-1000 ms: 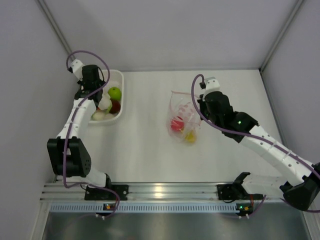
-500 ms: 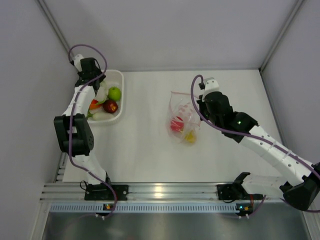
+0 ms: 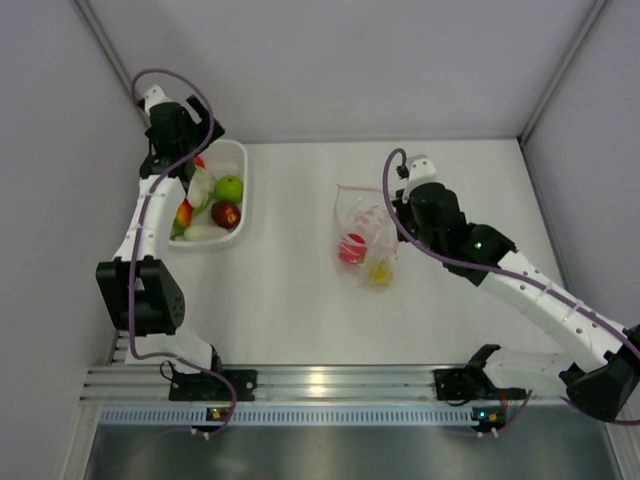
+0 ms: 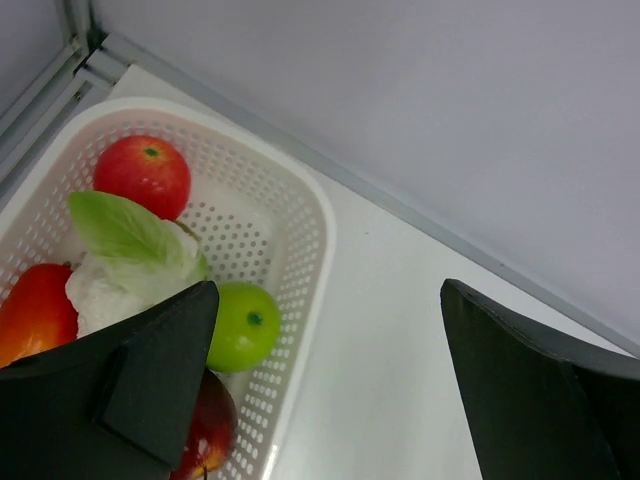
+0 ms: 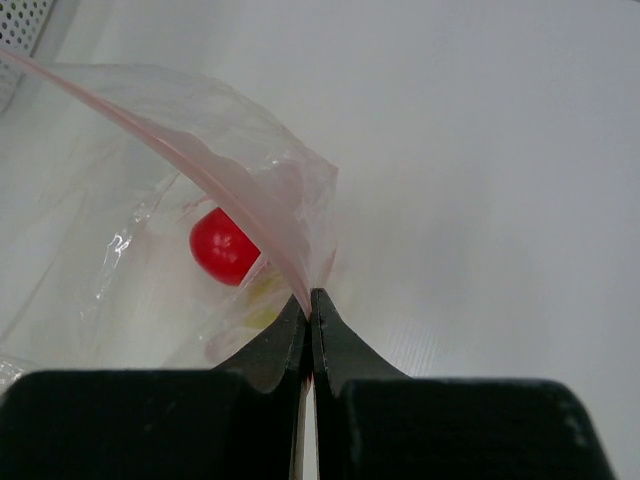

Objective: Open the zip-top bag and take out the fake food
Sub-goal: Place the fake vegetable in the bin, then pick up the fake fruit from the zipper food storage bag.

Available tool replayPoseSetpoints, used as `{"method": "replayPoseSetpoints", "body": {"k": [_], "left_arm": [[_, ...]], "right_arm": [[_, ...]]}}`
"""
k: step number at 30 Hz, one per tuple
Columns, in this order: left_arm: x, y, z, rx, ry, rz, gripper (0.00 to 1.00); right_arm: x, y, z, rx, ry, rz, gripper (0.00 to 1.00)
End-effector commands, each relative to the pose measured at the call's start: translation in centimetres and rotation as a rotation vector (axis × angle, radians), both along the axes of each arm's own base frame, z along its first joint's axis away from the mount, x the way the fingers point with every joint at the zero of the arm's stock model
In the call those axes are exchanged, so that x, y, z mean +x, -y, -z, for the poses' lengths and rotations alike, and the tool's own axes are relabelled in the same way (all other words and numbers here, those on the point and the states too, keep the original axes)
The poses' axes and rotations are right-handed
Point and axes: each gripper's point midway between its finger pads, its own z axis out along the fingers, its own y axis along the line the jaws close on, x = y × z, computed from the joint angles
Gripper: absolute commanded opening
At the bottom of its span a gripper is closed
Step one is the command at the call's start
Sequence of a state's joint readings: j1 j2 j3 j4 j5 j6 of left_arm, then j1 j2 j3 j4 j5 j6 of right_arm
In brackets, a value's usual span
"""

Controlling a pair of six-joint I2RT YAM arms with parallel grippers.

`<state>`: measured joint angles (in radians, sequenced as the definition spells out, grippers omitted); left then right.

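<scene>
The clear zip-top bag (image 3: 365,232) lies mid-table with its pinkish zip strip (image 5: 200,165) lifted. My right gripper (image 5: 310,300) is shut on the strip's edge; from above it sits at the bag's right side (image 3: 393,215). A red piece (image 5: 222,247) and a yellow piece (image 3: 380,271) of fake food show inside the bag. My left gripper (image 4: 328,300) hangs open and holds nothing above the far end of the white basket (image 4: 305,215). In the basket lie a red tomato (image 4: 142,175), a green apple (image 4: 243,325), a leafy white radish (image 4: 125,265), an orange-red piece (image 4: 35,310) and a dark red apple (image 4: 210,435).
The basket (image 3: 241,190) stands at the far left, close to the side wall and the back wall's metal frame (image 4: 100,60). Bare white table (image 3: 290,260) lies between basket and bag. The arms' rail (image 3: 320,385) runs along the near edge.
My left gripper has opened and drawn back from over the basket toward its far-left corner. The right gripper and the bag have stayed put.
</scene>
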<state>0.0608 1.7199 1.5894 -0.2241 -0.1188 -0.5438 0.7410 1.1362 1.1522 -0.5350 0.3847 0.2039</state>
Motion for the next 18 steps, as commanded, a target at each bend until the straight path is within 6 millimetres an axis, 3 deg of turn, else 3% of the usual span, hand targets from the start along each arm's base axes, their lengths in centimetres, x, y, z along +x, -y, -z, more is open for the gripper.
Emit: {"method": "replayPoseSetpoints", "body": {"k": [1, 2, 4, 5, 6, 8, 9, 11, 14, 18], "left_arm": [[-3.9, 4.2, -8.5, 0.049, 0.184, 0.122, 0.98], [-5.4, 5.7, -10.3, 0.053, 0.225, 0.156, 0.98], [-7.0, 8.8, -10.4, 0.053, 0.23, 0.223, 0.98], [-8.5, 10.8, -11.9, 0.057, 0.265, 0.258, 0.98], [-9.2, 11.8, -12.0, 0.066, 0.27, 0.264, 0.98], [-10.5, 13.6, -10.9, 0.085, 0.254, 0.26, 0.98], [-11.8, 16.5, -11.0, 0.081, 0.26, 0.329, 0.98], [-13.5, 19.7, -9.7, 0.066, 0.241, 0.402, 0.98], [-15.9, 21.4, -9.1, 0.06, 0.24, 0.425, 0.98], [-19.6, 25.1, -8.1, 0.045, 0.216, 0.515, 0.98]], "right_arm": [[0.7, -1.1, -1.6, 0.085, 0.038, -0.007, 0.0], [0.8, -1.2, -1.5, 0.091, 0.033, -0.006, 0.0], [0.9, -1.5, -1.8, 0.103, 0.037, -0.009, 0.0], [1.0, -1.5, -1.7, 0.104, 0.034, -0.005, 0.0], [1.0, -1.5, -1.7, 0.108, 0.034, -0.004, 0.0], [1.1, -1.7, -1.8, 0.127, 0.035, 0.004, 0.0], [1.0, -1.7, -1.9, 0.136, 0.037, 0.009, 0.0], [1.0, -1.7, -1.9, 0.148, 0.038, 0.016, 0.0], [1.0, -1.6, -2.1, 0.156, 0.041, 0.018, 0.0], [1.0, -1.5, -2.5, 0.157, 0.048, 0.024, 0.0]]}}
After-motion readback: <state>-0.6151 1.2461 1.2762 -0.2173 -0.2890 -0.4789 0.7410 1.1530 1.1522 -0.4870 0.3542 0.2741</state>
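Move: The red vegetable lying in the open bag is about 34 cm to the left hand's right, 20 cm back and 25 cm below. The yellow piece sits some 7 cm farther right of it and 6 cm nearer the base, and the bag's raised mouth is about 36 cm right of the hand, 16 cm back and 6 cm lower. The bin's middle is 5 cm left, 3 cm back, 24 cm down. From the right hand, the red vegetable is about 8 cm left, 4 cm ahead and 23 cm below. Rightward and back in a fast arc, the open, empty left hand leaves the bin for the bag, covering about 30 cm across the table; it first climbs, then sinks partway as it nears the bag's mouth. Its wrist swings some 30 degrees clockwise. The right hand keeps its pinch on the bag's rim, easing it slightly left with a small roll. ##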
